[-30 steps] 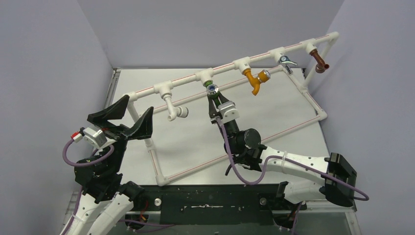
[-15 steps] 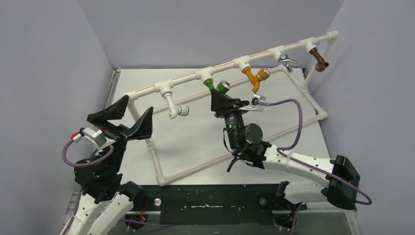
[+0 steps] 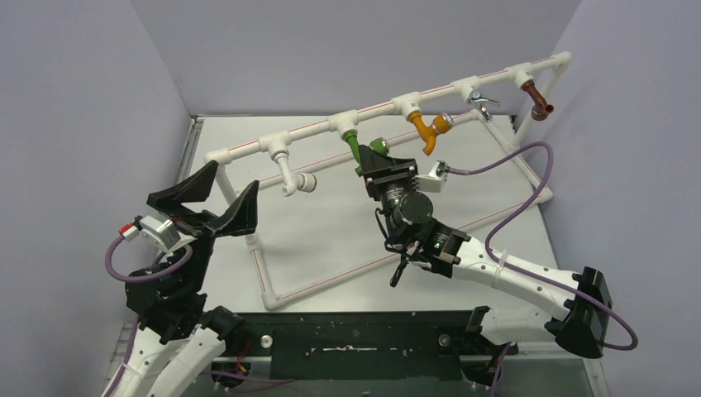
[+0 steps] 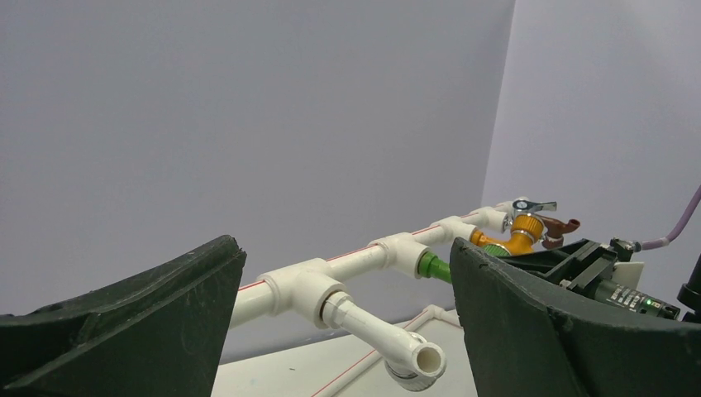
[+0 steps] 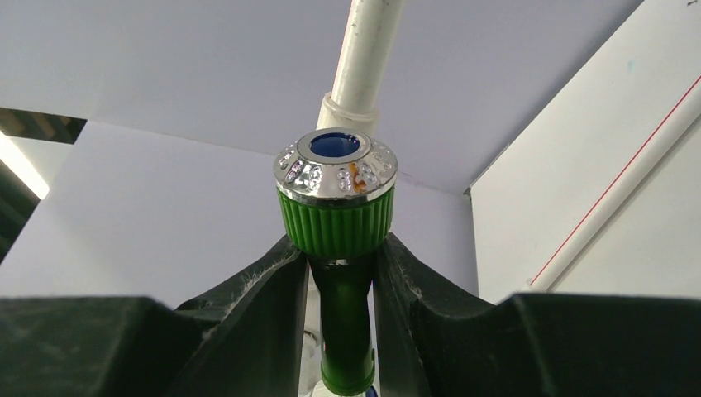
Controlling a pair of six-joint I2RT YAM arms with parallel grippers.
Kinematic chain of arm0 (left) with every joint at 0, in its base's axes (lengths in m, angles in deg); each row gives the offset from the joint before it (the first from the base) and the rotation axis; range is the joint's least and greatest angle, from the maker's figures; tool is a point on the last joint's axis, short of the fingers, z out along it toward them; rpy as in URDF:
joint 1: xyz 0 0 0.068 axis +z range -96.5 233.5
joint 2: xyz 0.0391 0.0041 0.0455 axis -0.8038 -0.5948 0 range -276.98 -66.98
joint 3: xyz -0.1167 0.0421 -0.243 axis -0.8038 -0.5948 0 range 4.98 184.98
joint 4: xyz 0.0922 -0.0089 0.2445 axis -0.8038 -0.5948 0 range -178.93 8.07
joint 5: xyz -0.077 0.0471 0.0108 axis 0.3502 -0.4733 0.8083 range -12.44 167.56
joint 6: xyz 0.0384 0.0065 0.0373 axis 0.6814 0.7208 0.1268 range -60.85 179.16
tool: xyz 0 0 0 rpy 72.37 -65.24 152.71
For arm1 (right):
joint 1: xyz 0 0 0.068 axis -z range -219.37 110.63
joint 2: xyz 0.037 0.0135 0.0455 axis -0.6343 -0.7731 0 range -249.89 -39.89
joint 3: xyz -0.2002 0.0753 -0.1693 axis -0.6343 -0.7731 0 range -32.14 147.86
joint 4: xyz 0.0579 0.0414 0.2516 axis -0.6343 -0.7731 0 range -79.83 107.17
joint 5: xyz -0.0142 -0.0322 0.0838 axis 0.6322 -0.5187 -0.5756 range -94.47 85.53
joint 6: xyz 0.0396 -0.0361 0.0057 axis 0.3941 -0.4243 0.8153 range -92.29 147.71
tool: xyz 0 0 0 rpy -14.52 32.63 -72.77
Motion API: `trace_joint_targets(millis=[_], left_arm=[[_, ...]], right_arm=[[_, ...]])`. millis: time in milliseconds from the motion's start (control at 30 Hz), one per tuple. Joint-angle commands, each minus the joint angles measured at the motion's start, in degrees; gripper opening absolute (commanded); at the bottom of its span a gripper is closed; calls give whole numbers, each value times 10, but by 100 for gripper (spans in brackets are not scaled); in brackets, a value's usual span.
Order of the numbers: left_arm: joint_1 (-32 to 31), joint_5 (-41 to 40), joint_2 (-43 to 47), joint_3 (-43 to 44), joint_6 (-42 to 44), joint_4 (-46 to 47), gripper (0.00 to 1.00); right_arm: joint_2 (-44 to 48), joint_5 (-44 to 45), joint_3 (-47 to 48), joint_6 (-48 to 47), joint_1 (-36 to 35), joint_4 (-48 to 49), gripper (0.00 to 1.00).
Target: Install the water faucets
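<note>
A green faucet (image 3: 361, 150) hangs from a tee of the white pipe frame (image 3: 314, 130); my right gripper (image 3: 374, 162) is shut on it. In the right wrist view the green faucet (image 5: 336, 217) stands between the black fingers (image 5: 264, 285), its chrome-rimmed cap up. A white faucet (image 3: 292, 178), an orange one (image 3: 428, 131), a silver one (image 3: 482, 101) and a brown one (image 3: 540, 102) hang from other tees. My left gripper (image 3: 216, 197) is open and empty, left of the white faucet (image 4: 388, 335), which shows between its fingers.
The pipe frame's lower loop (image 3: 388, 261) lies on the white table top. Grey walls close in at the back and both sides. A purple cable (image 3: 521, 186) arcs over the frame's right side.
My right gripper has turned about its axis while gripping the green faucet, whose cap has swung from facing up to pointing right. The cable has swung right. The left arm has not moved.
</note>
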Motion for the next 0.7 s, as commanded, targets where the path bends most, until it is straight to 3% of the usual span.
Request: trace_joint_targets(millis=[0, 300, 667], left_arm=[[-4, 0, 3, 6, 6, 13, 94], [-5, 1, 1, 5, 5, 13, 94], [-5, 0, 0, 6, 6, 12, 94]], right_arm=[[3, 31, 9, 98, 22, -53, 0], [1, 22, 10, 138, 22, -83, 0], [12, 15, 5, 96, 22, -55, 57]])
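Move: The right hand already has the green faucet between its fingertips, gripped just below the knob, its body about 1 cm ahead and 1 cm left of the hand point, at the same height. The orange faucet is about 13 cm to the right and 6 cm farther out, the white one some 15 cm left and 4 cm nearer. From the idle left hand, the green faucet lies about 26 cm right, 10 cm ahead and 7 cm lower. Rolling clockwise as seen from behind the hand, the right wrist finishes its twist on the green faucet with a last 10 degrees or so, staying almost in place and keeping its grip. Then the fingers begin to spread, to about half open, and the hand sinks to about 1 cm below its start; the lower finger comes clear of the faucet while the upper one remains close against it. ##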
